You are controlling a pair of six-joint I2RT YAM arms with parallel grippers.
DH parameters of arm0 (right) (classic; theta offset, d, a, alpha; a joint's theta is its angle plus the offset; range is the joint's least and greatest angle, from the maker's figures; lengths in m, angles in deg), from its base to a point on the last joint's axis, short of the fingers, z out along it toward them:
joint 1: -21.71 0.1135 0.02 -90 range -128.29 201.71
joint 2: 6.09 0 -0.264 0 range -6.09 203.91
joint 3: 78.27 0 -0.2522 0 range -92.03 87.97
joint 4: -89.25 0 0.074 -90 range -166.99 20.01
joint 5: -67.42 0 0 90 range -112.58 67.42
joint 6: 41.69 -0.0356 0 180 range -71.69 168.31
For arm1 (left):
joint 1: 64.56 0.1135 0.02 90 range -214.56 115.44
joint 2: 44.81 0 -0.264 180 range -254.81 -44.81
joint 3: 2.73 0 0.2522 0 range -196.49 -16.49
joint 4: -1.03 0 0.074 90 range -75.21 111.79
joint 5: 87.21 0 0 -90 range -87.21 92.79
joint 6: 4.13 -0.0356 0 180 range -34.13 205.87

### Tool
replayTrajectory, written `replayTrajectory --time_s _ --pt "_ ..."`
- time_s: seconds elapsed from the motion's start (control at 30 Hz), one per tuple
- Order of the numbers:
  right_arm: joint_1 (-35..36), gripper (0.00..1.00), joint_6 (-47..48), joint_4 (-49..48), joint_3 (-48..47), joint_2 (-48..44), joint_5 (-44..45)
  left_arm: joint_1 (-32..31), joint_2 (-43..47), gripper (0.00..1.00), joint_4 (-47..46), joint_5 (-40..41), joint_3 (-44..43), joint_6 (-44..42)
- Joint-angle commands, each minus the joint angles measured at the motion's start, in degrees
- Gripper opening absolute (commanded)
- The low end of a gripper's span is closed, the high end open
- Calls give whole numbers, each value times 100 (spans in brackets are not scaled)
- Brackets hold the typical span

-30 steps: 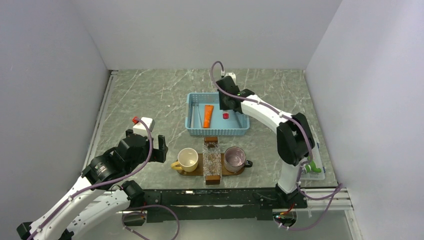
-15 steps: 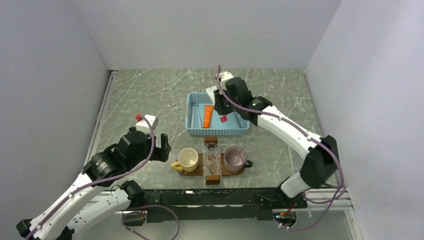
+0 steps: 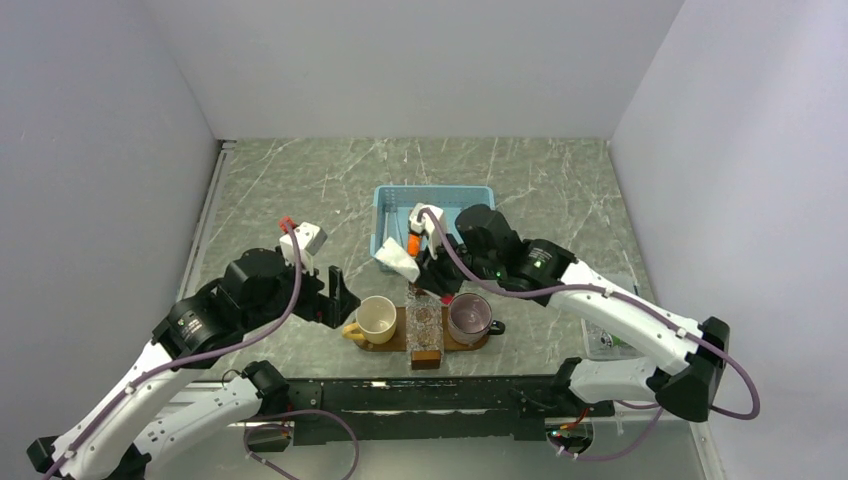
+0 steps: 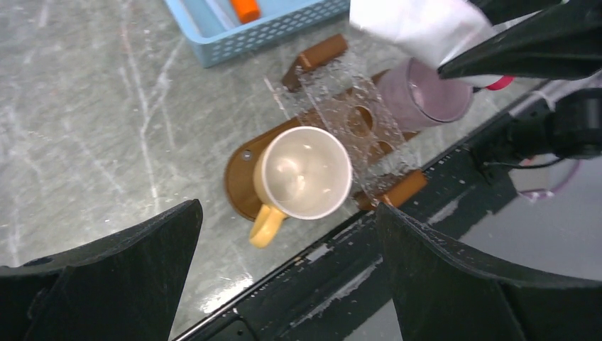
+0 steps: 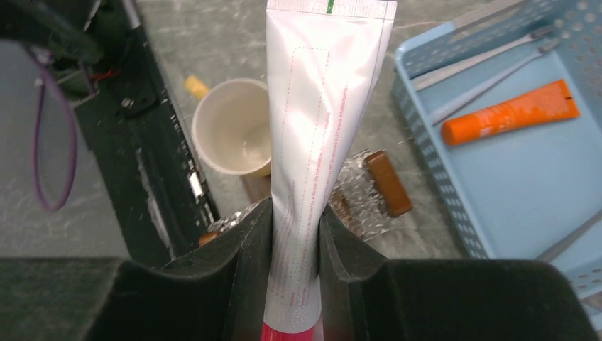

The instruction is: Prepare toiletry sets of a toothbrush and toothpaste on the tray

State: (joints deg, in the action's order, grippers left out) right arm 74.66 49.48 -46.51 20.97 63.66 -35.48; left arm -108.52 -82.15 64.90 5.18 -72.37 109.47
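Observation:
My right gripper (image 5: 294, 210) is shut on a white toothpaste tube (image 5: 316, 121) with a red cap, gripping it near the cap end. It holds the tube (image 3: 397, 260) in the air between the blue basket and the tray (image 3: 383, 345). On the dark wooden tray (image 4: 238, 188) stand a cream mug (image 4: 304, 172), a purple cup (image 4: 419, 89) and a clear plastic box (image 4: 358, 121). Pale toothbrushes (image 5: 490, 85) and an orange tube (image 5: 507, 112) lie in the basket. My left gripper (image 4: 287, 220) hangs open just left of the mug (image 3: 377, 318), holding nothing.
The light-blue mesh basket (image 3: 478, 195) stands behind the tray. The table's black front rail (image 3: 420, 395) runs close to the tray's near side. A small clear container (image 3: 603, 342) lies at the right, partly under my right arm.
My right arm has swung from over the basket toward the tray, carrying the white tube. The left arm moved right, closer to the mug, its jaws still open.

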Motion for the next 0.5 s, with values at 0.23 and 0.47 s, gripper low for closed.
replayTrajectory --time_s 0.23,0.47 --pt "696 28 576 318 137 -647 -597 -12 439 99 -869 -1595 3 1013" --pt "1106 28 621 134 136 -813 -660 -7 607 99 -1423 -2130 309 1846"
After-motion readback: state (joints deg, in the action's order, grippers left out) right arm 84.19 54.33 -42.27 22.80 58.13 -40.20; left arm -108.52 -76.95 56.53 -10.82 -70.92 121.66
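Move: The white toothpaste tube, held in the right fingers with its flat tail jutting left, has its middle about 11 cm right and 6 cm ahead of the open left hand, roughly 2 cm lower. From the right hand, the left gripper is some 15 cm left and 4 cm back, about level. Below, the beige mug sits 5 cm right, 2 cm back and 14 cm down from the left hand; the purple mug is 9 cm right, 6 cm back and 14 cm down from the right. The toothpaste tube, still pinched near its red cap, is drawn straight back about 8 cm above the mugs by the right hand, which turns some 15 degrees counter-clockwise. Meanwhile the left hand, fingers kept wide open, rises about 5 cm while moving back and right 4 cm each, closing on the tube's tail; its wrist rolls about 20 degrees, swinging the fingers rightward and nearer level. ##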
